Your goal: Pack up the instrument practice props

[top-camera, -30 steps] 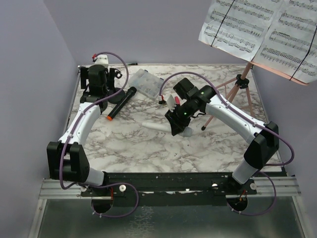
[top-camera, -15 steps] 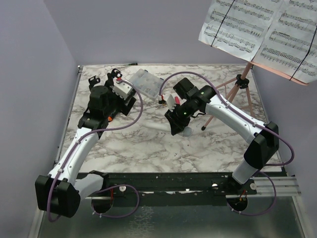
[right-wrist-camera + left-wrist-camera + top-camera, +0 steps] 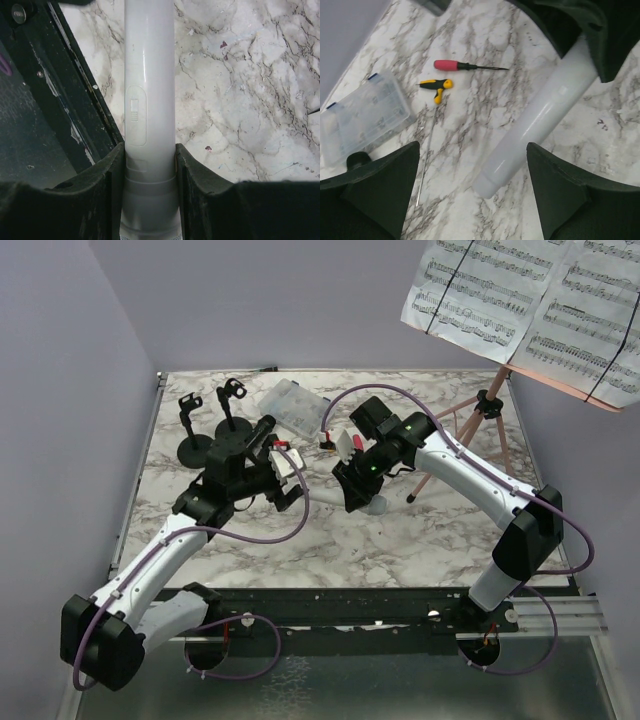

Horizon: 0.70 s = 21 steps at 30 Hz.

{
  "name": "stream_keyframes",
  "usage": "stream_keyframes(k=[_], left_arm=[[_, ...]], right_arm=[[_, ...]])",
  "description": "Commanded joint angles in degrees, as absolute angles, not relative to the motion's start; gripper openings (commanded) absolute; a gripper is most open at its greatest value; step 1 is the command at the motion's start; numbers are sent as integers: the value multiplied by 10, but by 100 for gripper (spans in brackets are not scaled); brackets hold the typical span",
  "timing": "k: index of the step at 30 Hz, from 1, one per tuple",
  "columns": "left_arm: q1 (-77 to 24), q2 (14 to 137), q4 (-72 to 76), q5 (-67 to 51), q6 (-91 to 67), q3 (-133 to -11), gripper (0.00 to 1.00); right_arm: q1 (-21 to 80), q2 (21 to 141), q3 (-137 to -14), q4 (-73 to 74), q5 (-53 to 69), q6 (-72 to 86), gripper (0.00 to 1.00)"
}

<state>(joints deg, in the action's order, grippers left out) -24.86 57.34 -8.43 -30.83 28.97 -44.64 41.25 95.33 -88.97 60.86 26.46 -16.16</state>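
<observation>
My right gripper (image 3: 150, 175) is shut on the grey-headed microphone (image 3: 149, 100), its pale handle lying low over the marble near the middle (image 3: 376, 506). My left gripper (image 3: 475, 195) hangs open over the free end of that handle (image 3: 540, 125), fingers (image 3: 380, 190) wide on either side and not touching it. The black microphone (image 3: 262, 429) lies behind, mostly hidden by the left arm. Two black round-based mic holders (image 3: 190, 445) (image 3: 232, 422) stand at the back left. Sheet-music pages (image 3: 520, 300) rest on the pink tripod (image 3: 478, 420) at the back right.
A clear plastic compartment box (image 3: 360, 115) (image 3: 295, 408) sits at the back centre. Beside it lie a red screwdriver (image 3: 465, 65) and a yellow-and-black one (image 3: 436, 86). The tripod's legs stand close behind the right arm.
The left arm has swung from the back left corner to the middle, uncovering the two mic holders, and its gripper now hangs over the microphone handle. The right arm has stayed still.
</observation>
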Motion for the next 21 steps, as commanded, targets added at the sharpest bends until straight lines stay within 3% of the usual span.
stream_keyframes(k=[1,17,19,21], left_arm=[[-291,599,-87,-352,300,-452,86],[-407,654,-148,-270,412,-472,70],[-421,665,-148,-254,425,-475,65],[-431,674,-148,-239,436,-479,53]], right_arm=[[414,955,-893,595,283,-165,0],[413,955,-895,594,296,-166,0],[413,956,-895,594,298,-168,0],[413,957,-894,595,298,-169,0]])
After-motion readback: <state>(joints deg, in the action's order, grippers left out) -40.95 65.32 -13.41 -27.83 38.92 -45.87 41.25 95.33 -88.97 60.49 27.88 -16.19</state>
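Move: The white microphone is in the right hand, gripped near its head with the handle sticking out to the left; its middle is about 4 cm left of the right hand point. From the left hand that middle is some 11 cm to the right, 5 cm back and 5 cm lower. On the table roughly 15 cm below the left hand, the red screwdriver is about 10 cm ahead and 20 cm right, and the black microphone 12 cm ahead and 13 cm left. The left hand comes in over the free part of the white microphone's handle, going about 6 cm right, 5 cm back and 5 cm down, with most of the sinking after a first sideways start, while it turns some 15 degrees clockwise and its left side tips up about 10 degrees. Its fingers narrow from nearly wide open to about two-thirds and come to straddle the handle, a firm pinch not yet visible, while the right hand stays in place and keeps its grip near the microphone's head. ##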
